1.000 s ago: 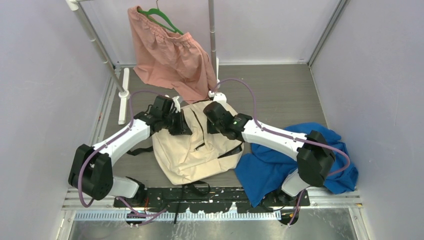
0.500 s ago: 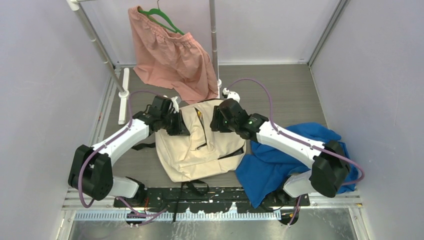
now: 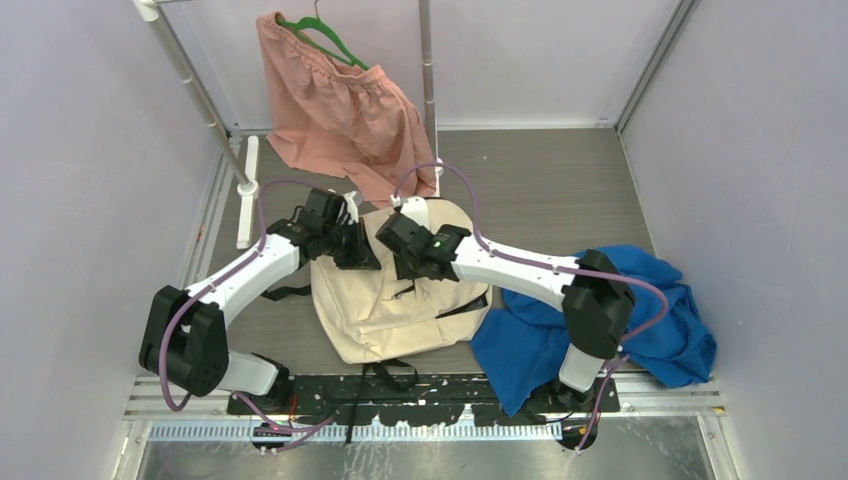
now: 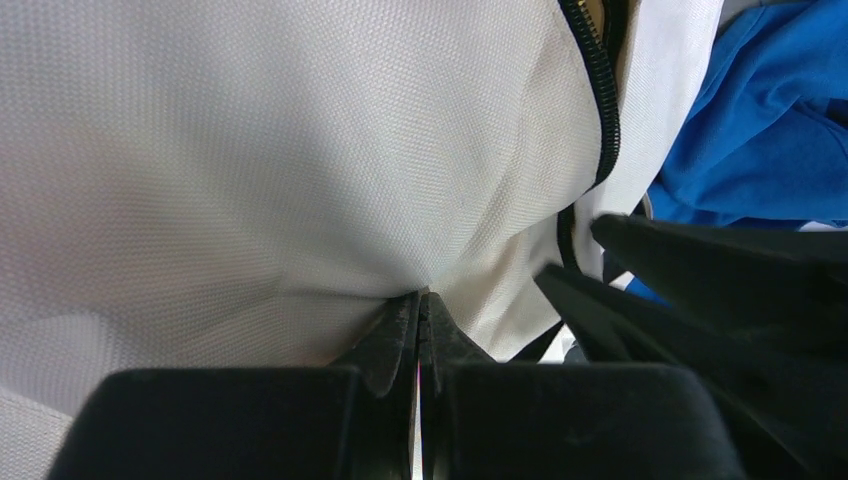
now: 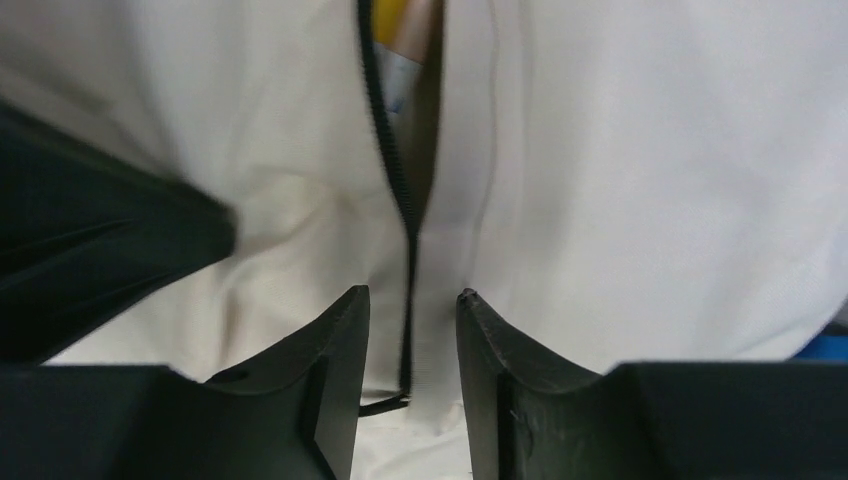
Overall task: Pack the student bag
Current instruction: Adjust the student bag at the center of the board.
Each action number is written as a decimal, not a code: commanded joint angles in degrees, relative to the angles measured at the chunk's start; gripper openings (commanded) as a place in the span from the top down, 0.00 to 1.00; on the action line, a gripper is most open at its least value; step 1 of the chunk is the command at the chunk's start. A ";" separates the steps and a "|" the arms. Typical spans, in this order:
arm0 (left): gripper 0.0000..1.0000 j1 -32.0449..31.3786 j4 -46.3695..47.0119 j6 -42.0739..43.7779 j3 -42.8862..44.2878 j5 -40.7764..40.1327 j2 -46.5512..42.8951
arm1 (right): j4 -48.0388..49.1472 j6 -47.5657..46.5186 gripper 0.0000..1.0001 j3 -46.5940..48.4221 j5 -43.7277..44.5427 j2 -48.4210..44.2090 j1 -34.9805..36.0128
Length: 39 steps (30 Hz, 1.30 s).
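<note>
The cream student bag [image 3: 390,300] lies between the two arms, its black zipper [image 5: 392,170] partly open at the top. Something yellow shows inside the opening. My left gripper [image 3: 360,247] is shut, pinching a fold of the bag's fabric [image 4: 250,150] at its upper left edge, and the cloth is drawn taut to the tips [image 4: 420,296]. My right gripper [image 3: 400,262] hovers just right of it. Its jaws [image 5: 411,295] stand open astride the closed end of the zipper line, with a thin black strand lying between them, and they hold nothing.
A blue cloth [image 3: 640,320] is heaped to the right of the bag, under the right arm. A pink garment [image 3: 340,110] hangs from a green hanger [image 3: 320,35] on the rack [image 3: 190,80] just behind the bag. Black straps trail from the bag's near end [image 3: 395,375].
My right gripper has opened and moved left across the bag's top, closer to the left gripper. The left gripper keeps its pinch on the fabric.
</note>
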 commanded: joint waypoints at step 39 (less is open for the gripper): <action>1.00 -4.98 7.34 1.08 11.63 5.80 0.98 | -2.65 0.21 0.99 -0.86 6.72 -8.77 -0.91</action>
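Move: The loose flap edge beside the student bag's open zip is just under my half-open right fingers, about 1 cm ahead, 2 cm to the right and 3 cm below. From that hand, the short black zip lies roughly 4 cm back, 1 cm left and 4 cm below; the front pocket slit is some 8 cm back, 11 cm right and 6 cm below. My closed left hand has the same flap edge about 9 cm to its right, level with it and 1 cm lower. My right hand dips about 3 cm onto the bag while shifting to the right, shuts its fingers on the flap edge beside the open zip, then lifts it some 6 cm and holds. My left hand, fingers still shut, arcs up off the fabric to the right and forward, then dips over the bag and rises slightly, ending beside the right hand near the zip opening, some 7 cm from its start. ##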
